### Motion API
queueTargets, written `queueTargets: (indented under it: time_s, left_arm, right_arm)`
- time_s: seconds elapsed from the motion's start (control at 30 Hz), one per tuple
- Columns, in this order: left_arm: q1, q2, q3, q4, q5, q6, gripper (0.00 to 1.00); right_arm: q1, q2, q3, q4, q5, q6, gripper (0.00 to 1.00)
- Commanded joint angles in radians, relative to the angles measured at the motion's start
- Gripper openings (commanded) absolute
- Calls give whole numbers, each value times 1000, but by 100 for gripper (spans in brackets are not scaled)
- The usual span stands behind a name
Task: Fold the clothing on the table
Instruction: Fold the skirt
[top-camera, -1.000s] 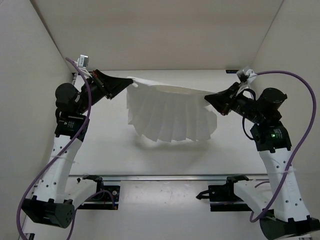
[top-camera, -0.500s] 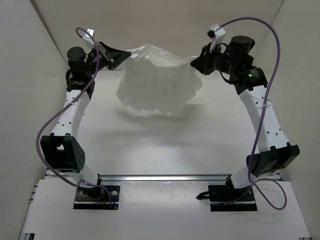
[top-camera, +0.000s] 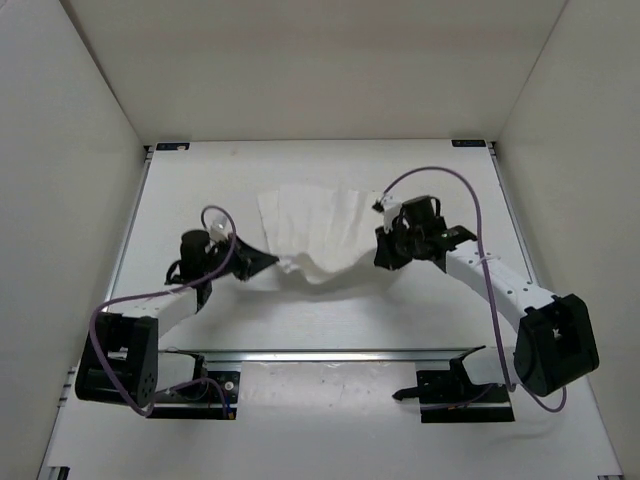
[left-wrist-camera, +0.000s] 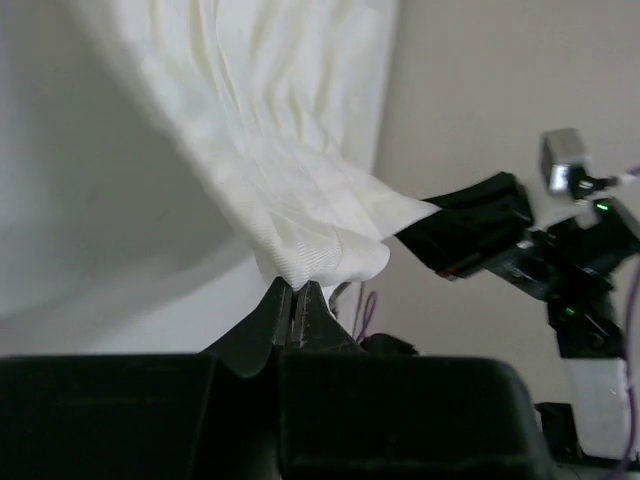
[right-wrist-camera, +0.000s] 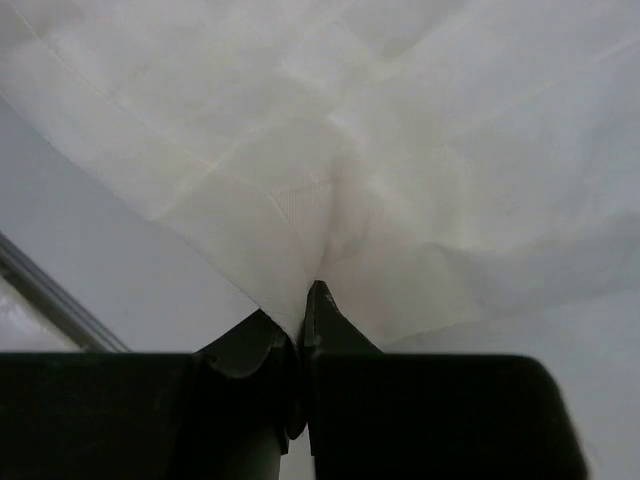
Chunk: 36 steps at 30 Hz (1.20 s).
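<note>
The clothing (top-camera: 318, 232), a thin white creased piece, lies spread on the white table (top-camera: 330, 318) near its middle, and its near edge is bunched and drawn toward me. My left gripper (top-camera: 270, 263) is shut on the near left corner. In the left wrist view the fabric (left-wrist-camera: 285, 190) rises from the closed tips (left-wrist-camera: 293, 288). My right gripper (top-camera: 382, 258) is shut on the near right edge. In the right wrist view the cloth (right-wrist-camera: 380, 150) fans out from the closed tips (right-wrist-camera: 305, 295) and fills most of the frame.
A metal rail (top-camera: 330, 353) crosses the table in front of the arm bases. White walls enclose the left, right and far sides. The right arm's black gripper body (left-wrist-camera: 478, 232) shows in the left wrist view, close beside the cloth.
Both arms have dropped from high at the far side to low near the table's middle. The cloth, which hung in the air between them, now lies on the table.
</note>
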<state>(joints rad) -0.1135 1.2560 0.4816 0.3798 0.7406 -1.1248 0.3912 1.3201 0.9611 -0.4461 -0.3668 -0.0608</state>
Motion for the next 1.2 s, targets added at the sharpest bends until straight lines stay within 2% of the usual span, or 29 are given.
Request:
queueTargets:
  time_s: [0.0, 0.1, 0.23, 0.3, 0.4, 0.5, 0.63, 0.8, 1.0, 1.17]
  left_arm:
    - [-58, -117, -153, 4, -70, 36, 0]
    - [-110, -211, -211, -143, -131, 74, 0]
    - [-112, -484, -290, -309, -208, 45, 0]
    - [-95, -665, -337, -447, -227, 13, 0]
    - [-100, -780, -373, -521, -222, -10, 0]
    - [-129, -802, -406, -504, -230, 0, 0]
    - [-127, -820, -394, -573, -256, 69, 0]
    - [-130, -834, -371, -633, -244, 71, 0]
    - [-184, -941, -275, -806, -242, 43, 0]
    - [-189, -998, -137, -941, -245, 54, 0]
  right_arm:
    - [87, -71, -95, 12, 60, 106, 0]
    - [138, -125, -166, -52, 65, 153, 0]
    - [135, -218, -228, -141, -12, 182, 0]
    - [115, -280, -248, -164, -64, 184, 0]
    - [80, -377, -282, -200, -131, 153, 0]
    - [66, -386, -280, -195, -154, 121, 0]
    - [50, -345, -269, -203, -179, 102, 0]
    - [58, -329, -260, -221, -221, 73, 0]
    - [135, -303, -154, -383, -265, 41, 0]
    - [94, -407, -128, -473, -282, 24, 0]
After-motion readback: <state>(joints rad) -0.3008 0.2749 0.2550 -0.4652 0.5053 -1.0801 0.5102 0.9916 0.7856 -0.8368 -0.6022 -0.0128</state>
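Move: I hold the skirt's near hem by its two ends, one in each hand. From my left hand the skirt's middle lies about 11 cm ahead, 10 cm to the right and 9 cm down; from my right hand it is some 11 cm ahead, 11 cm to the left and 8 cm down. The table's near edge, which I draw the skirt towards, runs straight behind each hand, roughly 22 cm back and 12 cm below. Keeping both pinches on the hem, I whip both hands back and down together towards the table's near edge, dropping 6 or 7 cm at once, then go on pulling back more slowly, about 15 cm in all. Both bob up and down on the way and are rising again at the end; my right hand also tips its fingers some 20 degrees further down and turns a little counter-clockwise. ##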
